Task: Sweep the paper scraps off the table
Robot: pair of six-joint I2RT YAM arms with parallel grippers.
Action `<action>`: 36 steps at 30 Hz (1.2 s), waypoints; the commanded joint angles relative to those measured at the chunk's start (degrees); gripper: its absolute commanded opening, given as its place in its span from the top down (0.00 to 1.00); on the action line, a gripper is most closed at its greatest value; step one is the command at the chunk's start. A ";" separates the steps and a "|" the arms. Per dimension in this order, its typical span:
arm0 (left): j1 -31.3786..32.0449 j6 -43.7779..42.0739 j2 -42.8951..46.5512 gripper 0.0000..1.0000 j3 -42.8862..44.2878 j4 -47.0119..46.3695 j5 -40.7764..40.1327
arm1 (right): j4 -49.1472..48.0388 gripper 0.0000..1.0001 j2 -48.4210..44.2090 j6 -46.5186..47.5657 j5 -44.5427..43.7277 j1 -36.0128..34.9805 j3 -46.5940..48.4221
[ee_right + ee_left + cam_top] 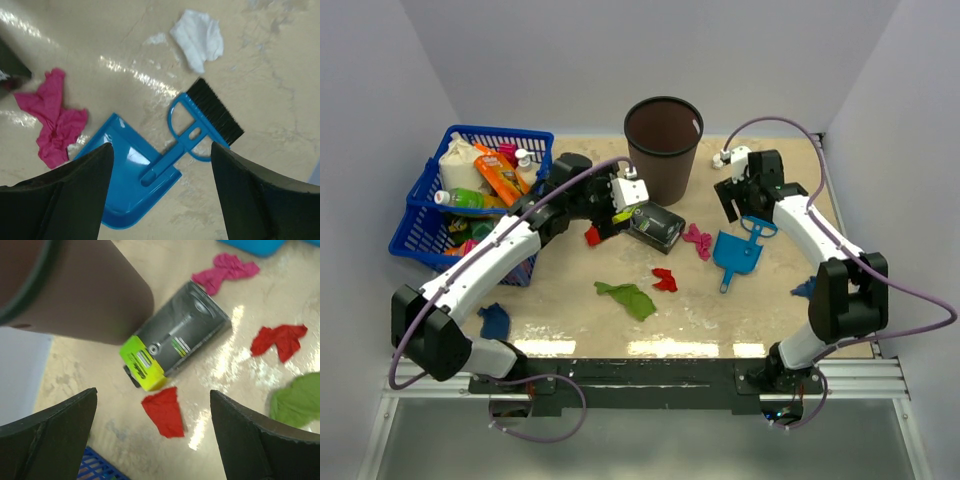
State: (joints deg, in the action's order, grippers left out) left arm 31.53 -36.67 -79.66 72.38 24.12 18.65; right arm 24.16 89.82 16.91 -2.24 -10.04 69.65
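Paper scraps lie on the sandy table (760, 320): a red one (591, 236) beside the black-and-lime box (657, 228), another red (664, 280), a green (628, 297), a pink (697, 240), and blue ones at the left (495, 320) and right (803, 290) edges. My left gripper (607, 225) is open above the first red scrap (164, 411), which lies between its fingers (152, 394). My right gripper (740, 207) is open and empty above the blue dustpan (125, 185) and brush (215, 115), fingers (160, 146) astride the handle. A white scrap (197, 37) lies beyond the brush.
A tall brown bin (663, 145) stands at the back centre, close to my left wrist (75, 290). A blue basket (470, 200) of bottles and packets sits at the back left. The dustpan (735, 253) and brush (757, 227) lie right of centre.
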 commanded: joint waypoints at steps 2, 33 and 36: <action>0.38 -1.57 2.22 0.02 -2.50 4.53 0.41 | 0.01 0.23 0.26 0.59 -2.58 0.81 -2.85; 0.38 0.72 -0.23 0.04 -4.00 4.00 -2.13 | 3.35 0.67 23.20 -4.78 2.06 5.82 9.98; 0.46 0.19 -0.41 0.04 -3.91 4.27 -2.57 | 3.43 0.71 23.38 -5.13 3.29 5.82 9.81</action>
State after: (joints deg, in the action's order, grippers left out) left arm 31.68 -35.24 -79.83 67.75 28.47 16.99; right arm 26.65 113.32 13.10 -1.13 -4.38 77.80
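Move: The blue brush, its handle lying across the dustpan, is roughly 7 cm to the right hand's right, 1 cm ahead and 14 cm below. The dustpan's middle lies about 6 cm back from that hand and level sideways, the white scrap some 10 cm ahead and 6 cm right, the pink scrap 10 cm left and 3 cm back, all on the table. From the left hand the brush is about 41 cm right, 8 cm ahead and 23 cm below. Towards the brush's left handle loop the right hand sinks about 12 cm, first swinging some 5 cm right, then easing forward and slightly back left. The fingers tip down nearly 20 degrees and narrow from wide open to about a third, tips over the loop; contact can't be made out. The left hand, fingers still open, sinks about 5 cm while easing back, staying high near the box and red scrap. ##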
